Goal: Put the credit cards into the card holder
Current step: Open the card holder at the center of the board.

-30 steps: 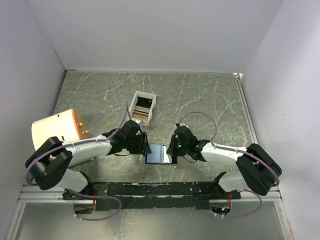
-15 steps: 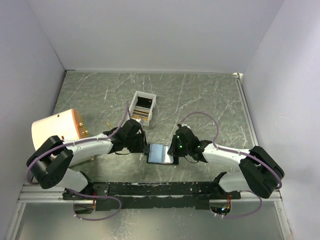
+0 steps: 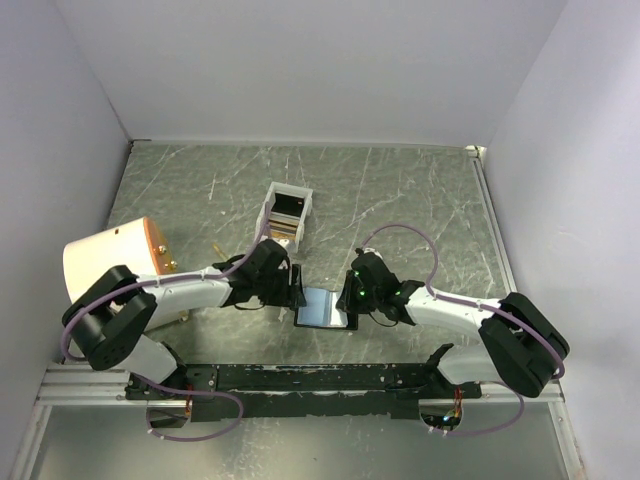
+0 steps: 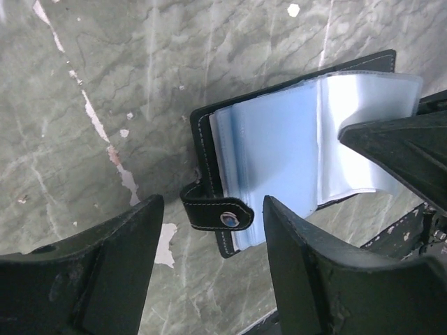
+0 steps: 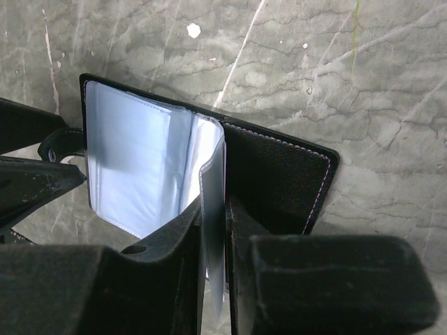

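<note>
The card holder (image 3: 322, 307) lies open on the marble table between both arms, black outside with pale blue-grey sleeves (image 4: 279, 146). My right gripper (image 5: 214, 220) is shut on one upright sleeve of the card holder (image 5: 140, 164), lifting it off the black cover. My left gripper (image 4: 209, 209) is open at the holder's left edge; the black snap strap (image 4: 218, 213) lies between its fingers, untouched. The credit cards (image 3: 286, 222), gold-tan and dark, sit in a white box behind the holder.
The white box (image 3: 270, 207) stands mid-table behind the left gripper (image 3: 294, 285). A large tan cylinder (image 3: 108, 262) lies at the left by the left arm. The black mounting rail (image 3: 300, 378) runs along the near edge. Walls enclose the table.
The left gripper narrowed, then opened wide again and shifted slightly right toward the holder's strap. The right gripper keeps its hold on the sleeve; the holder barely moved.
</note>
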`<state>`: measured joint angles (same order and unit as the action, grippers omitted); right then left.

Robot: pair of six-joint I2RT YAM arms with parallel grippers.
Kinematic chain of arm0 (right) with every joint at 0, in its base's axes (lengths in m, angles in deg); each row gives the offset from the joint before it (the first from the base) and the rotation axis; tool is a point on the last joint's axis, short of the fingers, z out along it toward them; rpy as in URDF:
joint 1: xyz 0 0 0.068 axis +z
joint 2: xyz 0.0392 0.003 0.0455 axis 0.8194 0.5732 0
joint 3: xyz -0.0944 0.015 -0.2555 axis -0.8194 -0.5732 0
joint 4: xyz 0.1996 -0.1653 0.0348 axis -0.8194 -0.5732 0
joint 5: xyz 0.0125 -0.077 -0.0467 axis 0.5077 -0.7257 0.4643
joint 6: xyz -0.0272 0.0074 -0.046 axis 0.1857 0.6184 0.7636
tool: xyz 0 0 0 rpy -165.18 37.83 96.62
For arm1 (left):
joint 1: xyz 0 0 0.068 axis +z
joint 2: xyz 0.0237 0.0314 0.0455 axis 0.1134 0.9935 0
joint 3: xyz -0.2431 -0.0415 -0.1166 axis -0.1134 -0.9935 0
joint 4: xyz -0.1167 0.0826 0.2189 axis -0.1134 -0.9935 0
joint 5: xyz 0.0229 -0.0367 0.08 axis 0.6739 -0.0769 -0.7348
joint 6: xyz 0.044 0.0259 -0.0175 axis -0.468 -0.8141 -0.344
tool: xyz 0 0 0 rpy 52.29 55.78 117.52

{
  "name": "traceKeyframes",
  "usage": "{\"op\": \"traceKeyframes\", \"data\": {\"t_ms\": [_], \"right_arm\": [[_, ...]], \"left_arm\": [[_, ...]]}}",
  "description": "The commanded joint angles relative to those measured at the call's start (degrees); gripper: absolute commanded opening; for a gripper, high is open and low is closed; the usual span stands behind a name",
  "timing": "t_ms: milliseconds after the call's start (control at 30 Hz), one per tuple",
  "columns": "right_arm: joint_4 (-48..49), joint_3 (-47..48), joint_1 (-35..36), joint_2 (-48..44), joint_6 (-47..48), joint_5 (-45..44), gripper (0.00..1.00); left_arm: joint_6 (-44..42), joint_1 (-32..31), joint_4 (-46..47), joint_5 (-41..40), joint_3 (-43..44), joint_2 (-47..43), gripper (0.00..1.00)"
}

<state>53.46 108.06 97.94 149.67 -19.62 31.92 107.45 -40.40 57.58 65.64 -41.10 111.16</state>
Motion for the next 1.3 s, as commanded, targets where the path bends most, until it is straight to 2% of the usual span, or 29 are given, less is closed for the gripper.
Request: {"op": "traceKeyframes", "data": {"t_ms": [0, 167, 200, 267, 333, 467, 600, 733, 1000, 1267], "right_arm": [[-2.13, -0.04, -0.25, 0.25, 0.76, -1.62, 0.15], [-2.31, -0.18, -0.21, -0.48, 0.80, -1.83, 0.15], [-2.43, -0.12, -0.26, -0.50, 0.76, -1.75, 0.15], [-2.83, 0.27, -0.29, -0.56, 0.76, -1.62, 0.16], [-4.14, 1.39, -0.20, -0.98, 0.67, -1.44, 0.20], [-10.10, 4.99, -0.26, -3.67, 0.86, -2.05, 0.36], [-16.38, 9.87, -0.11, -6.53, 0.80, -3.22, 0.47], [-16.60, 12.09, 1.29, -9.12, -0.64, -1.55, 0.53], [-9.02, 11.84, 4.72, -5.22, -3.72, 2.94, 0.55], [-3.84, 11.39, 7.15, 2.43, -6.44, 4.65, 0.69]], "left_arm": [[-2.01, -0.62, 1.58, -0.73, 1.26, 1.77, 0.69], [-2.17, -0.70, -2.25, -3.85, 3.03, 3.92, 0.60], [-1.98, -0.64, -2.51, -3.98, 3.11, 3.79, 0.54], [-1.36, -0.66, -2.99, -4.20, 3.28, 2.47, 0.37], [-0.69, -0.71, -3.75, -4.07, 3.38, 0.40, 0.21], [1.51, -0.67, -4.84, -3.38, 2.71, -4.48, 0.07], [3.42, -0.66, -3.72, -1.95, 1.28, -8.71, 0.07], [4.58, -0.67, -3.44, -1.42, 1.05, -10.56, 0.07], [6.87, -0.69, -2.40, -0.30, -0.27, -11.18, 0.07], [7.13, -0.68, -2.77, -0.92, -0.69, -12.57, 0.07]]}}
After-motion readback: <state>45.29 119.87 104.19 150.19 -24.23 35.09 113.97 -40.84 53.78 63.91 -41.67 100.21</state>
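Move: The card holder lies open. Its strap is just between the spread left fingertips, about 1 cm ahead and 1 cm below. The holder's middle is some 6 cm right of the left hand, 1 cm ahead and 3 cm lower. The white tray stands roughly 19 cm ahead and 3 cm left of that hand. From the right hand, which pinches the clear sleeve, the blue sleeve lies about 6 cm left and 1 cm lower, the strap about 10 cm left, both level fore and aft. Dip the left gripper about 1 cm, close its fingers on the strap, then raise it nearly 6 cm from there, easing down slightly at the end and keeping the pinch. Meanwhile open the right fingers to let go of the clear sleeve, lift that hand well clear, then carry it some 5 cm left and back down partway, fingers open above the blue sleeve. ##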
